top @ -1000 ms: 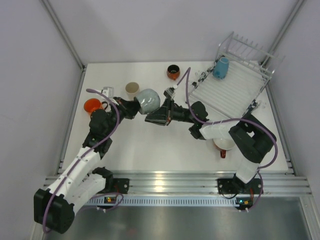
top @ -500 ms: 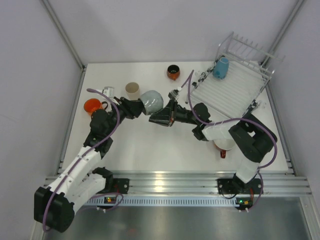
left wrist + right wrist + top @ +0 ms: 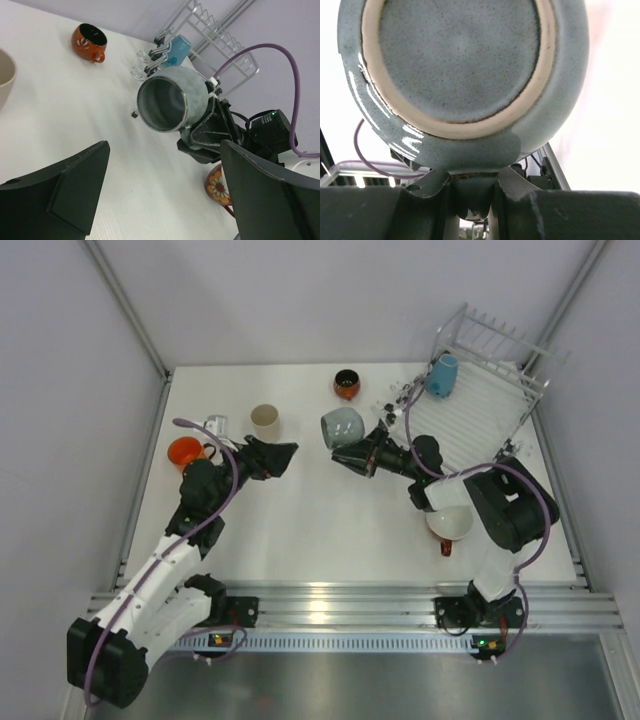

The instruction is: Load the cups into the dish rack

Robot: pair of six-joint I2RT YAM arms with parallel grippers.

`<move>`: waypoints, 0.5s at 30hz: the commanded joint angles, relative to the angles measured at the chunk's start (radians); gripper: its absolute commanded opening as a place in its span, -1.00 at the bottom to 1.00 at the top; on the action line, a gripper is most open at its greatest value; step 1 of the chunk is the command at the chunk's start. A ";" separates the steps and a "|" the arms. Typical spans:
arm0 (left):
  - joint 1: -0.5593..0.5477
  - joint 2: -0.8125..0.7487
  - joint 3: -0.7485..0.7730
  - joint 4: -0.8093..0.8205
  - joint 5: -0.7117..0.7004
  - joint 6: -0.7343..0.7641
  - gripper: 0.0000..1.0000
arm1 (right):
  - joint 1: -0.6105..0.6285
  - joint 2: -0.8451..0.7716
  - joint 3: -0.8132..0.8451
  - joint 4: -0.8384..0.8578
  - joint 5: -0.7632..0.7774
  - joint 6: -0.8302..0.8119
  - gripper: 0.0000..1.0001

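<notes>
A grey mug (image 3: 340, 426) hangs on its side above the table, and my right gripper (image 3: 354, 454) is shut on its handle. In the right wrist view the mug's base (image 3: 460, 60) fills the frame, with the handle pinched between the fingers (image 3: 425, 200). My left gripper (image 3: 278, 456) stands open and empty, left of the mug and apart from it. The dish rack (image 3: 470, 415) sits at the back right with a light blue cup (image 3: 441, 375) in it. On the table are a beige tumbler (image 3: 265, 421), an orange cup (image 3: 185, 452), a dark-and-orange cup (image 3: 347, 384) and a red mug (image 3: 449, 525).
The left wrist view looks between its open fingers (image 3: 80, 180) at the grey mug (image 3: 172, 99) and the right gripper (image 3: 202, 137) behind it. The red mug (image 3: 218, 185) with its flower pattern lies close under the right arm. The rack's clips (image 3: 400, 395) face the mug.
My left gripper has opened and let go of the grey mug. The right arm has carried the mug to the right and back, nearer the rack.
</notes>
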 commanded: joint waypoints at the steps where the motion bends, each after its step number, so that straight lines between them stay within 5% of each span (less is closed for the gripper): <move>1: -0.004 -0.049 0.016 -0.098 -0.065 0.043 0.96 | -0.069 -0.020 0.013 0.436 -0.025 -0.009 -1.00; 10: -0.002 -0.124 0.061 -0.304 -0.181 0.141 0.96 | -0.319 -0.185 -0.021 0.173 -0.091 -0.156 -1.00; 13: -0.002 -0.136 0.053 -0.319 -0.197 0.138 0.96 | -0.359 -0.270 0.002 -0.202 -0.066 -0.366 -1.00; 15: -0.002 -0.127 0.052 -0.333 -0.214 0.134 0.96 | -0.378 -0.377 0.088 -0.535 0.095 -0.692 -1.00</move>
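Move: The right hand already holds the grey mug by its handle; the dish rack's middle lies about 16 cm ahead, 30 cm right and 14 cm below. The blue cup in the rack is roughly 23 cm ahead, 25 cm right and 10 cm below; the orange-brown cup is some 27 cm ahead, 1 cm right and 18 cm below. From the empty left hand, the rack lies about 16 cm ahead, 45 cm right and 20 cm below. Right hand carries grey mug about 15 cm right and forward towards the rack; left hand moves left, down. ##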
